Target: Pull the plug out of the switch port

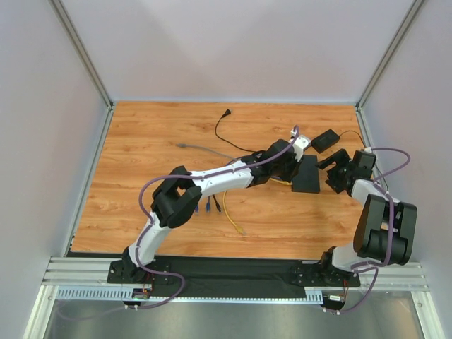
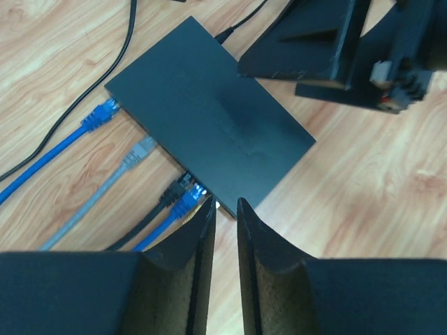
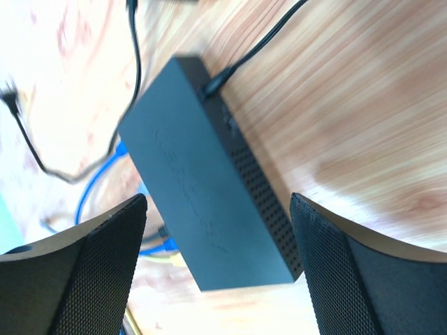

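Note:
The switch is a flat black box lying on the wooden floor; it also shows in the left wrist view and the right wrist view. Along its port edge sit a blue plug, a grey plug, a black plug and another blue plug. My left gripper is at that edge, its jaws narrowed to a slim gap. My right gripper is open, with the switch in front of its jaws.
A small black power adapter lies behind the switch, and its thin cord plugs into the switch's back. A black cord and a grey cable trail across the floor. Loose blue and black cables lie near the left arm.

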### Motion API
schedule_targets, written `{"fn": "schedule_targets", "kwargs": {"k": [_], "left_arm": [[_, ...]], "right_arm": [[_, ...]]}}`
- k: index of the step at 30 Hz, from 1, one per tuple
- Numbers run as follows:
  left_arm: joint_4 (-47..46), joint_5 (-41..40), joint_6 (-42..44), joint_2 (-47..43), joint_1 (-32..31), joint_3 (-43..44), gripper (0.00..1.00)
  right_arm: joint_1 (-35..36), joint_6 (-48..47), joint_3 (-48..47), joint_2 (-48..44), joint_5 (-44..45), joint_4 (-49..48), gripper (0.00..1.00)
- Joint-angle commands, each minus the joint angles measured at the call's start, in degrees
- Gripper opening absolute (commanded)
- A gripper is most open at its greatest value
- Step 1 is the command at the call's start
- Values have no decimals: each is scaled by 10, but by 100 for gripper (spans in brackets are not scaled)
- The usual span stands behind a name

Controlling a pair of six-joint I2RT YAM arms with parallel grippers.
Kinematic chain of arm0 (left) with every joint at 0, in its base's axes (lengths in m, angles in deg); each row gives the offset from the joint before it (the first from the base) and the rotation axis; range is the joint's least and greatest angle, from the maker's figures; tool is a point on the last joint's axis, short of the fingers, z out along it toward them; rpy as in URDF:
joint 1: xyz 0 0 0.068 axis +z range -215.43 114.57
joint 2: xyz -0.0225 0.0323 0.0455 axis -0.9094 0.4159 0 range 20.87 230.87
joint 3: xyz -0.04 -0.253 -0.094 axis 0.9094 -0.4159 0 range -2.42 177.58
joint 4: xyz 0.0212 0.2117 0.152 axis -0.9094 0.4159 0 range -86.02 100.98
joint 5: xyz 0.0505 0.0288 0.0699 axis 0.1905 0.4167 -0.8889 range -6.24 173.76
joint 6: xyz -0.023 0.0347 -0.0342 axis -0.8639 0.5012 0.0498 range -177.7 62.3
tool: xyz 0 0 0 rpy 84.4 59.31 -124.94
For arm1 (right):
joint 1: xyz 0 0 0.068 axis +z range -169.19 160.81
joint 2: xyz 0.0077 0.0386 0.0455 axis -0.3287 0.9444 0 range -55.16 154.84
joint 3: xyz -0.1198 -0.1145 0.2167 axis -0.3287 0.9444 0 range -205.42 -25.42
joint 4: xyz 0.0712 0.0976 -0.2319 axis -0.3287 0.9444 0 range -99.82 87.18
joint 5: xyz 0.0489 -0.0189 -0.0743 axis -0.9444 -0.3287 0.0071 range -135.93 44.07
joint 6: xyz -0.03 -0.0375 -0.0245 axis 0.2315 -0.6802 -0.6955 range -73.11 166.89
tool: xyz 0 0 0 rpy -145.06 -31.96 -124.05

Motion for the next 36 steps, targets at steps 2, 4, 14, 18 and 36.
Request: {"fn": "schedule_targets", "kwargs": {"k": [2,4,14,18,36], "left_arm": [[-6,26,59,37,-2,61,25],[-22,27,75,55,-3,76,25],[70,100,109,159,0,224,3],[79,106,95,172,5,228,1],[54,95,28,160,10,169,0]], "right_arm": [[-24,46,-33,33,8,-40,84],[-27,62,-44,60,20,-38,83],[-27,99,-55,128,23,-84,73],[-27,100,-55,127,33,-84,72],[-19,45,-23,111,-56,-100,63]]}}
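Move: The switch's middle lies about 4 cm ahead of the left gripper, 6 cm to its right and 9 cm below. The blue network plug is almost straight beneath that gripper, the grey plug 6 cm ahead. From the right gripper, the power plug in the switch's right side is about 6 cm straight ahead and 3 cm lower. The switch's middle is 2 cm ahead and 5 cm left of it, the power adapter 13 cm ahead and 2 cm right. Bring the left gripper right about 5 cm, closing it fully on the way, then sink straight down until its shut fingertips rest on the switch's top near the network plugs, some 7 cm down in all. Meanwhile ease the right gripper forward about 4 cm and slightly down towards the power plug, veering right and partly back, narrowing the jaws but keeping them open. ##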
